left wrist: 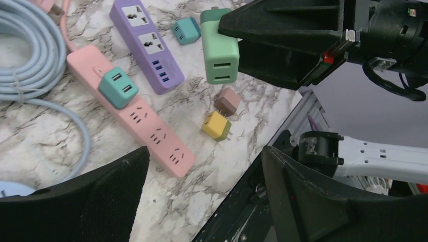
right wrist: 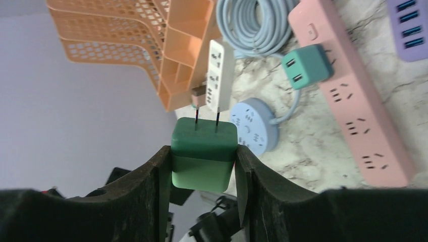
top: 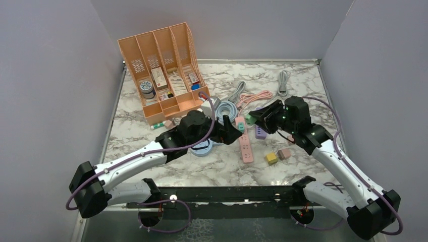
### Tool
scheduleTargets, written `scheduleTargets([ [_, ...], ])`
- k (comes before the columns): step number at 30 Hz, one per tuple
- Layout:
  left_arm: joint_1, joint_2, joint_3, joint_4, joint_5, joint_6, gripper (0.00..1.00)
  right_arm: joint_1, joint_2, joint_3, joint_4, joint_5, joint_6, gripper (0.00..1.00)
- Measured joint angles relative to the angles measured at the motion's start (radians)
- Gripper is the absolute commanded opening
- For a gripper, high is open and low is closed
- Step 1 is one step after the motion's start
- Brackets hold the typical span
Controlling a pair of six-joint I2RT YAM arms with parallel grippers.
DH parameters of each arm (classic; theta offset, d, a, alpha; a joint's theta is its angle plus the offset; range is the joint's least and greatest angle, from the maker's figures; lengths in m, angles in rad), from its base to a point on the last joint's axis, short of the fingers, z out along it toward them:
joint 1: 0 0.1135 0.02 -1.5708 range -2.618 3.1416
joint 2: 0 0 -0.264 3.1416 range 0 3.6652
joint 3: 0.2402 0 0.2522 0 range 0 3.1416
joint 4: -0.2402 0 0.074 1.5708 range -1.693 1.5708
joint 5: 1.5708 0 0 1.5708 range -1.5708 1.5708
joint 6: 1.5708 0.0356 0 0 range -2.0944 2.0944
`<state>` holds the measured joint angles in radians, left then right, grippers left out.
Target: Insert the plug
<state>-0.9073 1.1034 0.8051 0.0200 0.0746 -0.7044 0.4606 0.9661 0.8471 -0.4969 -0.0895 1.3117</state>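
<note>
My right gripper is shut on a green plug, prongs pointing away from the wrist, held in the air. The top view shows this green plug above the far end of the pink power strip. A teal adapter is plugged into the pink power strip; the sockets nearer me are free. In the left wrist view the green plug hangs above the table. My left gripper is open and holds nothing, hovering by the strip's far end.
A purple power strip lies right of the pink one, with a yellow plug and a brown plug nearer me. A round blue socket, coiled cables and an orange organiser stand left and behind.
</note>
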Motion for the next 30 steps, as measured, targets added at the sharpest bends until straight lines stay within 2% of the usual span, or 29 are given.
scheduleTargets([
  [4, -0.043, 0.076, 0.021, 0.087, -0.044, -0.03, 0.8, 0.0, -0.034, -0.014, 0.027, -0.035, 0.108, 0.31],
  [12, -0.088, 0.103, 0.006, 0.262, -0.196, -0.055, 0.76, 0.0, -0.043, -0.014, 0.027, -0.07, 0.211, 0.31],
  [18, -0.119, 0.156, 0.019, 0.321, -0.259, -0.045, 0.69, 0.0, -0.008, 0.011, 0.027, -0.1, 0.217, 0.31],
  [22, -0.128, 0.179, 0.019, 0.345, -0.3, -0.047, 0.56, 0.0, 0.006, 0.038, 0.028, -0.108, 0.207, 0.31],
  [25, -0.129, 0.192, 0.019, 0.361, -0.328, -0.053, 0.5, 0.0, 0.011, 0.058, 0.029, -0.112, 0.198, 0.31],
  [30, -0.131, 0.203, 0.034, 0.386, -0.351, -0.056, 0.49, -0.003, 0.019, 0.056, 0.045, -0.138, 0.192, 0.31],
])
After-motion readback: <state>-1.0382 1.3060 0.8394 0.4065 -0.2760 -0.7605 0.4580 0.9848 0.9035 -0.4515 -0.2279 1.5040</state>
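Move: The green plug, held in the right fingers, lies about 5 cm ahead and 8 cm to the right of the left hand, at roughly its height; so from the right hand the left gripper is some 5 cm back and 8 cm to the left. Beneath the right hand, the pink power strip's middle is about 19 cm down and 1 cm back. The teal plug seated in that strip is 4 cm ahead and 1 cm left, the purple strip 6 cm ahead and 7 cm right. Rightward first, then forward and up, the left hand goes some 7 cm towards the green plug, swinging about 15 degrees counter-clockwise and tipping up a little while its fingers narrow to about half open around the plug's near end. The right hand keeps its grip, lifts the plug about 4 cm and carries it a little left to meet them, rolling its left side up. ##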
